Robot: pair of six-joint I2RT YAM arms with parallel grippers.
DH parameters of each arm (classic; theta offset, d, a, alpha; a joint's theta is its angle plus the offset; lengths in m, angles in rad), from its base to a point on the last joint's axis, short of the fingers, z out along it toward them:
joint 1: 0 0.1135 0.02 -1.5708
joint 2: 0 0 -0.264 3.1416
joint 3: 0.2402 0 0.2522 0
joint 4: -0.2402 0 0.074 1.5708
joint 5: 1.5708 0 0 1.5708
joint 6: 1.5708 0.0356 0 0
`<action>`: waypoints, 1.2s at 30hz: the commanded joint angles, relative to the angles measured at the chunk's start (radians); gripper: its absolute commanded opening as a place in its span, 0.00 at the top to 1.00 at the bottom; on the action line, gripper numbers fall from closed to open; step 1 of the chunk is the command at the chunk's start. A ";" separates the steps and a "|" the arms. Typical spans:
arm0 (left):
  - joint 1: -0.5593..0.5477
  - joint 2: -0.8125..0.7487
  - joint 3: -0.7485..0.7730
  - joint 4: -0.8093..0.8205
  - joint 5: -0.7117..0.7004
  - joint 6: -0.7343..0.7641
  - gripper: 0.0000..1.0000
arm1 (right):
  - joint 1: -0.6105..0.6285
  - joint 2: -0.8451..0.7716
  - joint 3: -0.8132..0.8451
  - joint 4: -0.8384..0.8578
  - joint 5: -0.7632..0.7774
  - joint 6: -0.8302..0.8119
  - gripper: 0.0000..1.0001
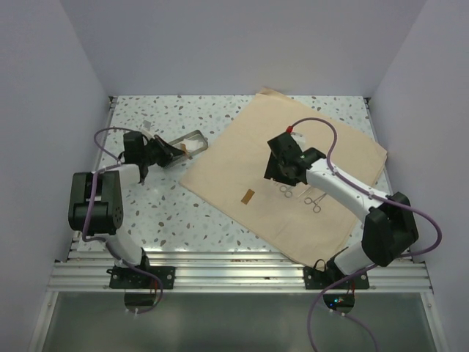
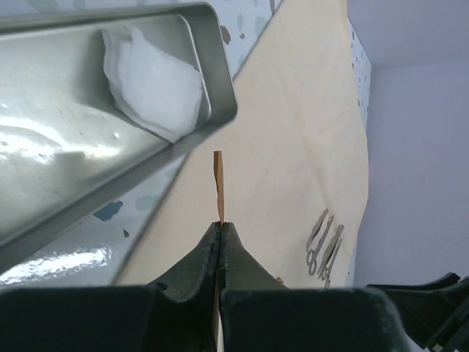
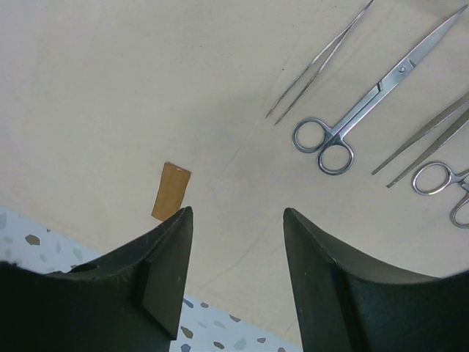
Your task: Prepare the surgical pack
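The surgical pack's tan cloth sheet (image 1: 293, 158) lies flat and unfolded on the speckled table. Scissors (image 3: 366, 103) and tweezers (image 3: 322, 62) lie loose on it, also visible as silver instruments (image 2: 325, 246) in the left wrist view. The steel tray (image 1: 189, 141) sits off the cloth to its left, with a white gauze pad (image 2: 154, 84) inside. My left gripper (image 2: 221, 226) is beside the tray, shut on a thin brown strip (image 2: 218, 183) seen edge-on. My right gripper (image 3: 238, 213) hangs open over the middle of the cloth, with nothing between its jaws.
A second small brown strip (image 3: 171, 191) lies flat on the cloth just ahead of my right gripper's left finger. White walls close in the table on three sides. A metal rail (image 1: 234, 268) runs along the near edge by the arm bases.
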 commanded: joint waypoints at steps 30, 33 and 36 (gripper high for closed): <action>0.071 0.179 0.196 -0.083 -0.061 0.052 0.83 | -0.009 0.128 0.032 0.091 -0.100 -0.012 0.44; 0.072 0.168 0.195 -0.083 -0.069 0.042 0.65 | -0.006 0.134 0.036 0.093 -0.104 -0.006 0.44; 0.074 0.128 0.163 -0.077 -0.090 0.030 0.50 | -0.006 0.139 0.045 0.085 -0.106 0.001 0.44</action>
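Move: Just forward of the left hand, about 5 cm ahead and 2 cm left, lies the middle of the metal tray, its floor some 7 cm below; the white gauze in its far end is about 7 cm ahead and 1 cm right. For the right hand, the brown packet left on the cloth lies about 8 cm left, 4 cm back and 11 cm below; from that hand the tweezers are 5 cm ahead, 6 cm right, the scissors 1 cm ahead, 9 cm right. Carrying its brown packet forward and left over the tray's near wall, the left hand goes roughly 5 cm while sinking about 4 cm, tips slightly down, then opens to let the packet go beside the gauze. Meanwhile the right hand, open and empty, sinks about 4 cm and drifts left towards the packet on the cloth, touching nothing. ##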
